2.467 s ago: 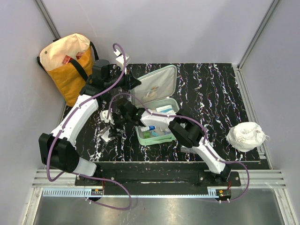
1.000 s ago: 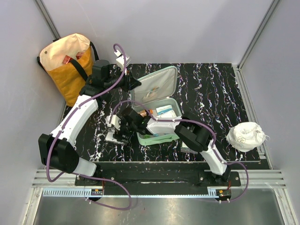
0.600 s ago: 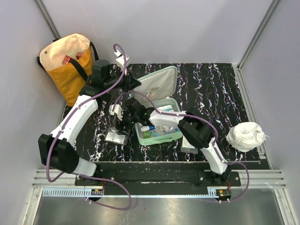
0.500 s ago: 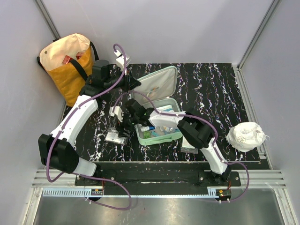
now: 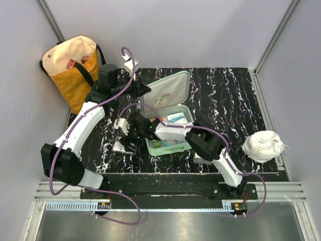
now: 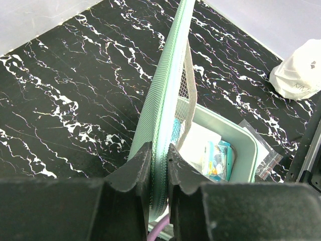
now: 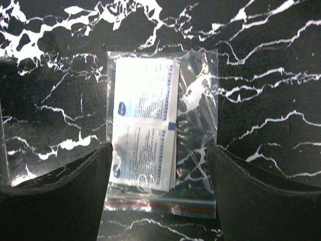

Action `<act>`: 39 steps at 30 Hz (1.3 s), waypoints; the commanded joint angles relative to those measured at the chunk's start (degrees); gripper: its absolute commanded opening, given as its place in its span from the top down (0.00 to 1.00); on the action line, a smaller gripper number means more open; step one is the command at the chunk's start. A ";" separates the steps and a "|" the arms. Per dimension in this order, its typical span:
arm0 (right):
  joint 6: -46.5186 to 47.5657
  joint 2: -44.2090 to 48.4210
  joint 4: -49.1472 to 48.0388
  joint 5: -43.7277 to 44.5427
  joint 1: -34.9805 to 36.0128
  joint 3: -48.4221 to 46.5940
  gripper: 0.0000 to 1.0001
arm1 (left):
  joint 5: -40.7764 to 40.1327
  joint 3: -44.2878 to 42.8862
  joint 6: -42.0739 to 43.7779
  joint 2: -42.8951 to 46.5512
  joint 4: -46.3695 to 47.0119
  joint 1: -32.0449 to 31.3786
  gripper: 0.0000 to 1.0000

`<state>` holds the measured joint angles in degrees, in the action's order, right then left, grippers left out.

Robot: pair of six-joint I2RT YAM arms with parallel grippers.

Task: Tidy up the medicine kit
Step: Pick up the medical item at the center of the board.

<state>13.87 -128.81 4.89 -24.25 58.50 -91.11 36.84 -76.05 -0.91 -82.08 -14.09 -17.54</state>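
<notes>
The medicine kit lies open, a mint-green case with its base (image 5: 188,145) on the mat and its lid (image 5: 168,88) tipped up behind. My left gripper (image 5: 144,89) is shut on the lid's zip edge (image 6: 168,90), its jaws (image 6: 159,150) pinching the rim. Packets (image 6: 203,145) fill the base (image 6: 248,135). Left of the kit, a clear zip bag (image 7: 195,125) with white sachets (image 7: 145,120) lies flat on the mat. My right gripper (image 7: 158,150) hangs open over it, one finger on each side of the bag (image 5: 119,146).
A yellow-and-cream tote (image 5: 70,68) stands at the back left corner. A crumpled white bag (image 5: 263,145) sits at the right edge. Another clear zip bag (image 5: 203,159) lies right of the kit's base. Grey walls close in the black marbled mat (image 5: 225,95).
My right gripper drew back toward the kit's left wall, then came down over the zip bag. The left gripper has kept its hold on the lid.
</notes>
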 commanded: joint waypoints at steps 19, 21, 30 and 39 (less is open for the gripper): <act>-3.06 5.50 -10.41 9.57 5.13 12.01 0.63 | 0.51 -1.47 -0.15 0.78 -3.58 -0.04 0.88; -3.06 6.90 -11.91 9.13 5.13 11.83 0.64 | 0.43 -1.56 -0.06 0.70 -3.84 -0.04 0.88; -2.62 9.98 -7.35 9.48 5.13 8.67 0.82 | -0.28 -1.82 0.29 1.22 -4.28 0.05 0.88; -1.21 17.71 -22.01 3.34 5.13 21.05 1.00 | -0.01 -1.91 -0.06 0.96 -4.02 -0.04 0.88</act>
<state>11.90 -116.71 -8.49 -16.80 63.00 -73.58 36.84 -76.16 -0.80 -82.00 -14.52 -17.54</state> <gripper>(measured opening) 0.261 0.187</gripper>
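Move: The medical item, a flat zip bag with a white pack in it, lies right at the open fingers of the right hand, its middle about 3 cm to the left, level front to back, and 2 cm below. The open case's middle is roughly 18 cm right and 7 cm forward of the right hand; the raised lid's middle is some 15 cm forward, 16 cm right and 17 cm up. From the left hand, the bag lies about 13 cm back, 10 cm left and 29 cm below. The right hand, fingers pointing left and down, eases about 1 cm farther left and slightly down over the bag while rolling some 10 degrees so that its forward side lifts, then shuts its fingers from the bag's long sides, pinching bag and pack together as it starts to draw back. With that grip it rises about 3 cm, pulling back towards the base and to the right by a few centimetres, while the left hand stays still and keeps the case lid pinched. ##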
